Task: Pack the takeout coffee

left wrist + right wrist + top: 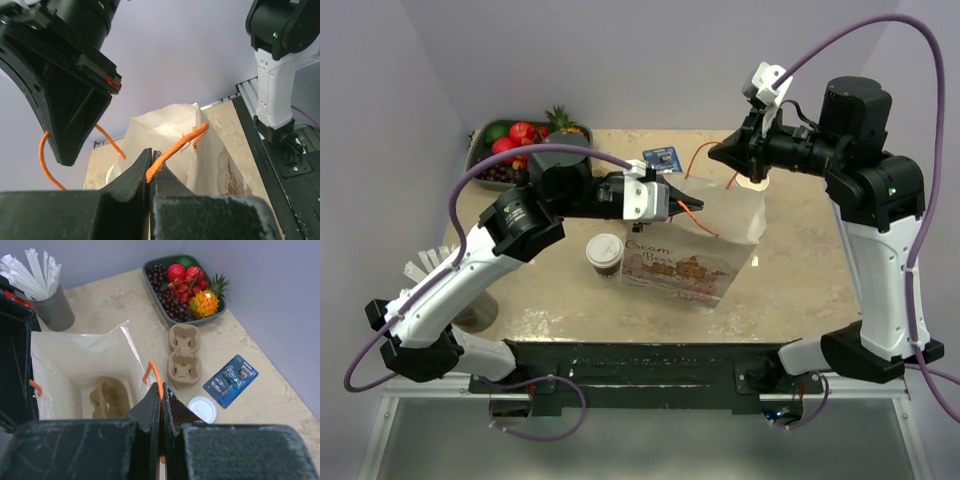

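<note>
The takeout coffee (605, 252), a dark-brown cup with a white lid, stands upright on the table just left of the white paper bag (712, 238). My left gripper (672, 203) is shut on the bag's near orange handle (175, 145), which is pinched between the jaws in the left wrist view. My right gripper (728, 158) is shut on the far orange handle (154, 371). Both hold the bag's mouth (75, 357) open, and a pulp carrier (110, 397) lies on its floor. The coffee is hidden in both wrist views.
A second pulp carrier (184, 354), a blue razor pack (230, 380) and a round white lid (202, 409) lie behind the bag. A fruit tray (515, 143) sits at the back left. A grey cup of straws (50, 307) stands at the left.
</note>
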You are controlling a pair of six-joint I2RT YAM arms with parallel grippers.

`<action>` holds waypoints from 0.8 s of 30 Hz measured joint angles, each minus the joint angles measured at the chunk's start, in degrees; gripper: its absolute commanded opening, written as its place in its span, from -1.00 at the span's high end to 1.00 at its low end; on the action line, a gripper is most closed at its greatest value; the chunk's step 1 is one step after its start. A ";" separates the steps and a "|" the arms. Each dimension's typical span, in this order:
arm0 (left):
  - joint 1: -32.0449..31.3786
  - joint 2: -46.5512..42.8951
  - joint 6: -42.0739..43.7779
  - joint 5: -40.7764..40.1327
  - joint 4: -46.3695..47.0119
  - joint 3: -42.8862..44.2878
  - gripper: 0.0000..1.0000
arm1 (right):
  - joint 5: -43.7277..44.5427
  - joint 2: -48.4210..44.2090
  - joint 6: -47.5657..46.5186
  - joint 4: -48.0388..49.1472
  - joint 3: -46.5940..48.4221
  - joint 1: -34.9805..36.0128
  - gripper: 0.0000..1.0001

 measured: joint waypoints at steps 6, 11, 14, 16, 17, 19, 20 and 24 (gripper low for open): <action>0.00 -9.09 1.68 -2.73 5.73 -23.47 -0.99 | 2.67 -7.32 -3.74 4.28 -22.88 0.00 -0.69; -0.02 -13.18 1.01 -5.42 6.01 -42.66 -0.99 | 4.55 -8.72 -3.15 4.13 -37.81 0.00 -0.98; 0.00 -13.00 1.40 -6.56 5.73 -42.53 -0.99 | 5.35 -6.88 -3.10 4.55 -35.89 -0.02 -0.98; 0.00 -13.00 2.01 -7.32 6.21 -40.94 -0.99 | 5.51 -6.38 -3.17 5.51 -33.11 0.00 -0.98; -0.02 -13.00 2.43 -7.76 6.51 -40.15 -0.99 | 5.49 -6.38 -3.21 6.23 -32.04 0.00 -0.98; 0.00 -13.00 3.06 -8.28 7.39 -38.80 -0.99 | 5.46 -6.60 -3.30 7.52 -30.80 0.00 -0.98; 0.00 -13.00 3.54 -8.44 7.78 -38.36 -0.99 | 5.46 -6.62 -3.45 8.07 -30.60 0.00 -0.98; 0.00 -12.98 5.49 -8.81 8.15 -37.62 -0.91 | 6.16 -6.14 -4.44 8.63 -30.58 0.00 -0.98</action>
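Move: Hanging between both hands by its orange handles, the open paper bag has its middle some 18 cm below them: 5 cm ahead and 3 cm right of the left hand, 5 cm back and 3 cm left of the right. The table spot under it is about 48 cm below the hands. From the left hand, the lidded cup is 7 cm ahead, 13 cm left; from the right, the white lid lies 14 cm ahead, 3 cm left, the cup stack 19 cm ahead, 12 cm right. Dropping fast together towards the table, both hands spring fully open partway down and let go of the orange handles, fingertips dipping some 20 degrees. The left sinks about 23 cm, edging left, then rises 5 cm; the right sinks about 18 cm, then comes back up 5 cm while easing 3 cm forward. ##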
